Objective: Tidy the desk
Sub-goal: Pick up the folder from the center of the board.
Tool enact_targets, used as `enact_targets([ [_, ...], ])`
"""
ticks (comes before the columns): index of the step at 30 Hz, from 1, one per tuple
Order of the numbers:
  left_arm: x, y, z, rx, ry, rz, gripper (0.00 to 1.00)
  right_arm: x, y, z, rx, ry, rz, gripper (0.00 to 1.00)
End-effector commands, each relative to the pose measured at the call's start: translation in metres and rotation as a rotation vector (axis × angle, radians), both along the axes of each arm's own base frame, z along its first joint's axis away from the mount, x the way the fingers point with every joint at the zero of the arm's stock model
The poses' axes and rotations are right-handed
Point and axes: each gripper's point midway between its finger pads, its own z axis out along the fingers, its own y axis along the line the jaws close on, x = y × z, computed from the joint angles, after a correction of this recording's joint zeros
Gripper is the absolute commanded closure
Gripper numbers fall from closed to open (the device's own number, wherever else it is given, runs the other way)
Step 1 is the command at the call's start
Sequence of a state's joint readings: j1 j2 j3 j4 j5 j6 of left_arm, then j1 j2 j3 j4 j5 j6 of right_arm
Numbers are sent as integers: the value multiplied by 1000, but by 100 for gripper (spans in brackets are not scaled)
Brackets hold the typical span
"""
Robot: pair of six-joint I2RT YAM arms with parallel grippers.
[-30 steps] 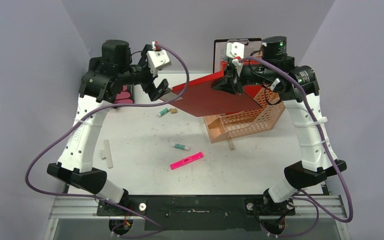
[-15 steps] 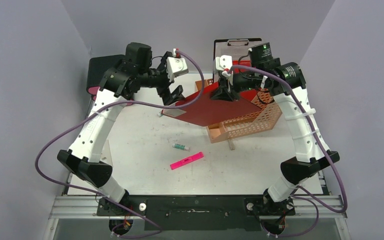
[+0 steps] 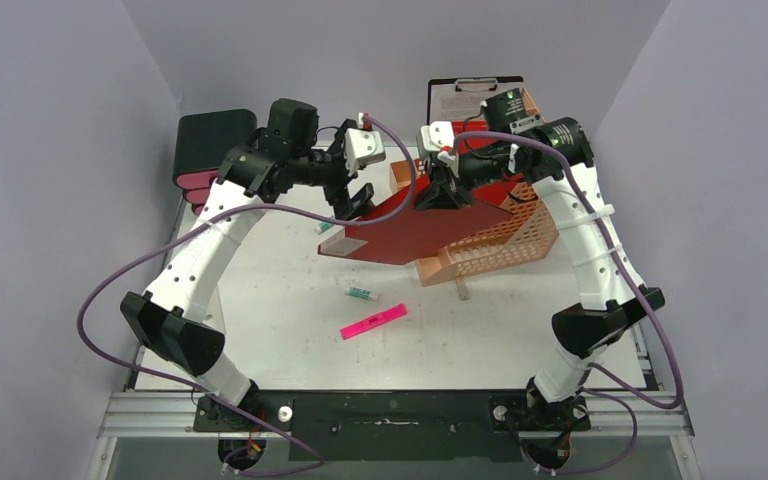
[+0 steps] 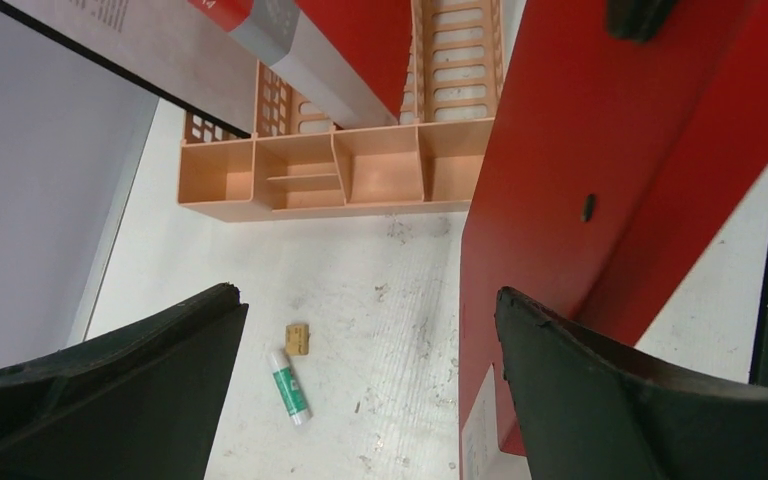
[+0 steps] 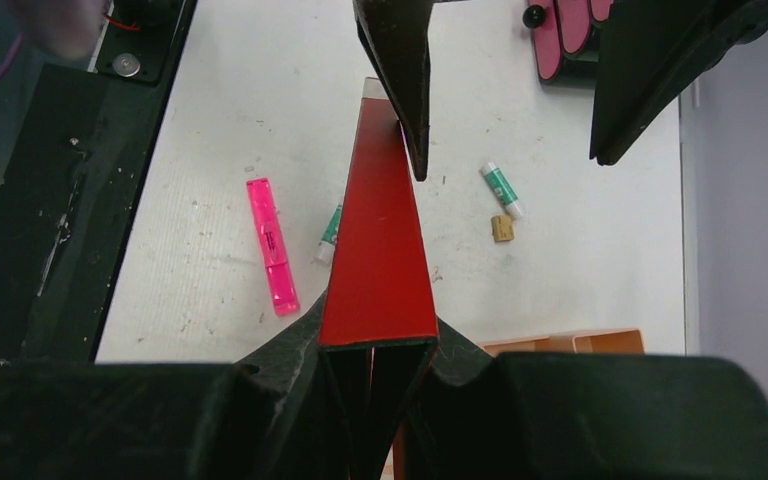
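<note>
The desk (image 3: pixel 270 330) is a scuffed white tabletop. Above its back half hangs a red folder (image 3: pixel 410 228), tilted, with my right gripper (image 3: pixel 442 196) shut on its upper edge. In the right wrist view the folder (image 5: pixel 378 270) runs straight out from the closed gripper (image 5: pixel 375 345). My left gripper (image 3: pixel 356 202) stands open at the folder's left corner. In the left wrist view that gripper (image 4: pixel 367 293) is empty and wide, and the folder's edge (image 4: pixel 620 150) shows just inside the right finger (image 4: pixel 650 400). Whether the finger touches it I cannot tell.
An orange rack (image 3: pixel 495 240) sits under the folder's right side, with a clipboard (image 3: pixel 475 95) behind it. A black box with pink drawers (image 3: pixel 203 150) stands back left. Loose on the desk are a pink highlighter (image 3: pixel 373 321), two glue sticks (image 3: pixel 363 293) (image 4: pixel 290 385) and a brown eraser (image 4: pixel 299 338).
The left arm has swung right, bringing its open gripper to the folder's left corner. The right gripper has shifted left and down with the folder, which now hangs lower.
</note>
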State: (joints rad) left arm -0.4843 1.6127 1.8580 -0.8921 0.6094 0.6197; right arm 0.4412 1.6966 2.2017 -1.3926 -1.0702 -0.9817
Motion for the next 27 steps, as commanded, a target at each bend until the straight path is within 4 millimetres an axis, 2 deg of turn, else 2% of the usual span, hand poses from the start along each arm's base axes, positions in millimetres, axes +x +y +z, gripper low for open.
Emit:
enact_targets([
  [1,-21,-13,22,-73,-16,-128,4,2,11,29,98,-128,60,95],
  [6,-33,-18,25,-91,16,-200,4,2,12,28,92,-130,50,95],
  [12,-44,-19,50,-162,33,-224,4,9,13,18,69,-116,22,95],
  [17,-50,-20,62,-193,41,-234,4,8,19,11,54,-106,25,95],
  [20,-55,-22,60,-196,62,-253,4,9,24,13,48,-119,14,95],
  [27,-65,-27,38,-104,60,-288,4,10,26,23,54,-148,-10,95],
])
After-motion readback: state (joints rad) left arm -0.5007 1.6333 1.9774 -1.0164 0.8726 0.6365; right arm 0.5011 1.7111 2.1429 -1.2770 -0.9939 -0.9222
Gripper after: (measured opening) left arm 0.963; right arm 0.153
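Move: From the open left hand, the middle of the red folder, held in the air by the right hand, lies about 13 cm to the right, 9 cm back and 4 cm below. The right hand has it some 10 cm below, 2 cm back and 3 cm to the left. On the table, the glue stick lies roughly 32 cm below the left hand, 8 cm back and 3 cm right. Left hand, open, slides back about 5 cm and up around the folder, turning clockwise; right hand keeps hold. ##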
